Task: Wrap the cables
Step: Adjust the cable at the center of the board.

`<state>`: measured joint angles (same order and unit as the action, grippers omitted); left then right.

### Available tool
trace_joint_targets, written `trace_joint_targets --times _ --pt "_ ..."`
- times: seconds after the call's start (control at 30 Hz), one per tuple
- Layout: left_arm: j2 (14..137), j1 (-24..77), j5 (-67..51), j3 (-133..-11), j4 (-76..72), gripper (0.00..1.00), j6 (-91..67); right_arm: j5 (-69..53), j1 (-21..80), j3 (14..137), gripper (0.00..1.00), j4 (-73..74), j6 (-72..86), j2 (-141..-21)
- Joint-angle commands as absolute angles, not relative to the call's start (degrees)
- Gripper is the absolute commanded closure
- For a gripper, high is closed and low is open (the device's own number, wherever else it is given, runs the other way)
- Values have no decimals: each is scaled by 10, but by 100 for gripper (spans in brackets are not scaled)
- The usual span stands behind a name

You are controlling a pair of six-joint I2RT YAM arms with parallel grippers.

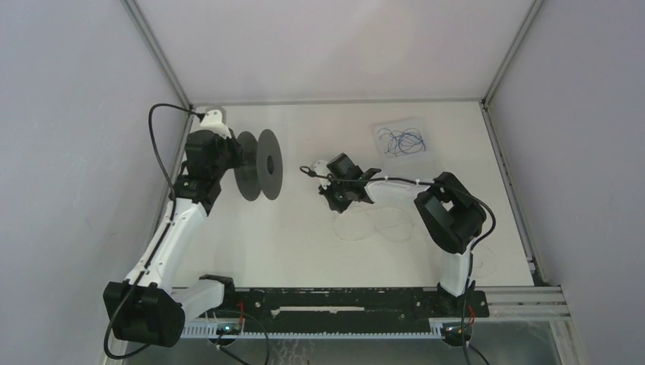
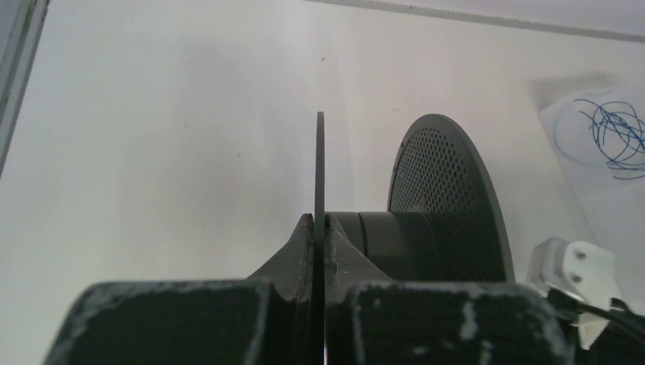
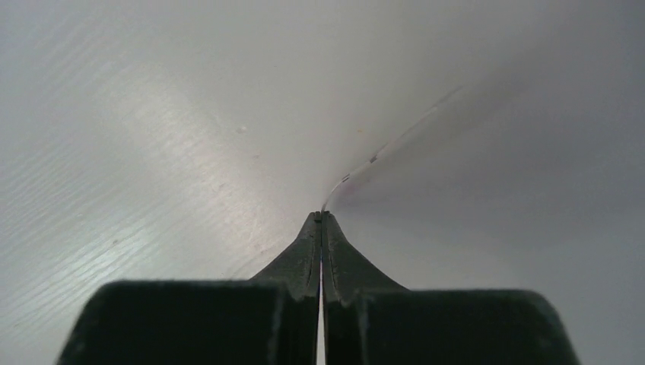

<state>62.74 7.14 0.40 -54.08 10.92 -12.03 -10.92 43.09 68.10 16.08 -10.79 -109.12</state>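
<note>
A black spool (image 1: 258,165) is held up in the air over the table's back left. My left gripper (image 1: 230,156) is shut on its near flange (image 2: 320,163), the thin disc pinched between both fingertips in the left wrist view, where the gripper (image 2: 320,222) hides the disc's lower part. The hub (image 2: 395,243) and perforated far flange (image 2: 445,190) lie to the right. The cables (image 1: 380,224) are a very thin whitish cord in loose loops on the table mid-right. My right gripper (image 1: 335,201) is low over the table and shut on the cord (image 3: 380,156), which runs from the closed tips (image 3: 322,216) up to the right.
A tangle of thin blue wire (image 1: 401,141) lies on a clear sheet at the back right, also seen from the left wrist (image 2: 612,137). Grey walls enclose the table on three sides. The right arm's elbow (image 1: 449,213) is to the right of the loops.
</note>
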Motion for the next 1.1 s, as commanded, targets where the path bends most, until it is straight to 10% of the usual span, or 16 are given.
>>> trace_joint_targets --times 0.0,0.4,1.07 --pt "623 100 27 -528 50 100 -120 -192 392 701 100 140 -109 -998" --pt "665 215 89 -499 18 100 -109 -566 219 772 100 120 44 -881" --pt "709 240 96 -478 4 100 -79 -533 193 962 100 185 117 -835"
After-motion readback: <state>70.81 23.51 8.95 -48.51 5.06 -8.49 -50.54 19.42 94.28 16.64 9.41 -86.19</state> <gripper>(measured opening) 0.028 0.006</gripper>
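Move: The right hand, almost on the table, has the pale cable pinched. The loose loops of that cable lie about 8 cm to its right and 4 cm back, the tray with the blue cable some 20 cm right and 23 cm ahead. The spool hangs about 22 cm to its left, 8 cm ahead and 19 cm higher. The left hand grips the spool by one flange, the spool's middle being roughly 4 cm to its right and 4 cm below. Keeping the cable pinched, the right hand lifts it nearly straight up by almost 40 cm, fast at first, easing briefly midway, then on up, while the wrist rolls some 50 degrees so the down-slanting fingers end nearly level, pointing left. Meanwhile the left hand, still clamping the flange, carries the spool about 8 cm right and 7 cm down, turning slightly clockwise. ##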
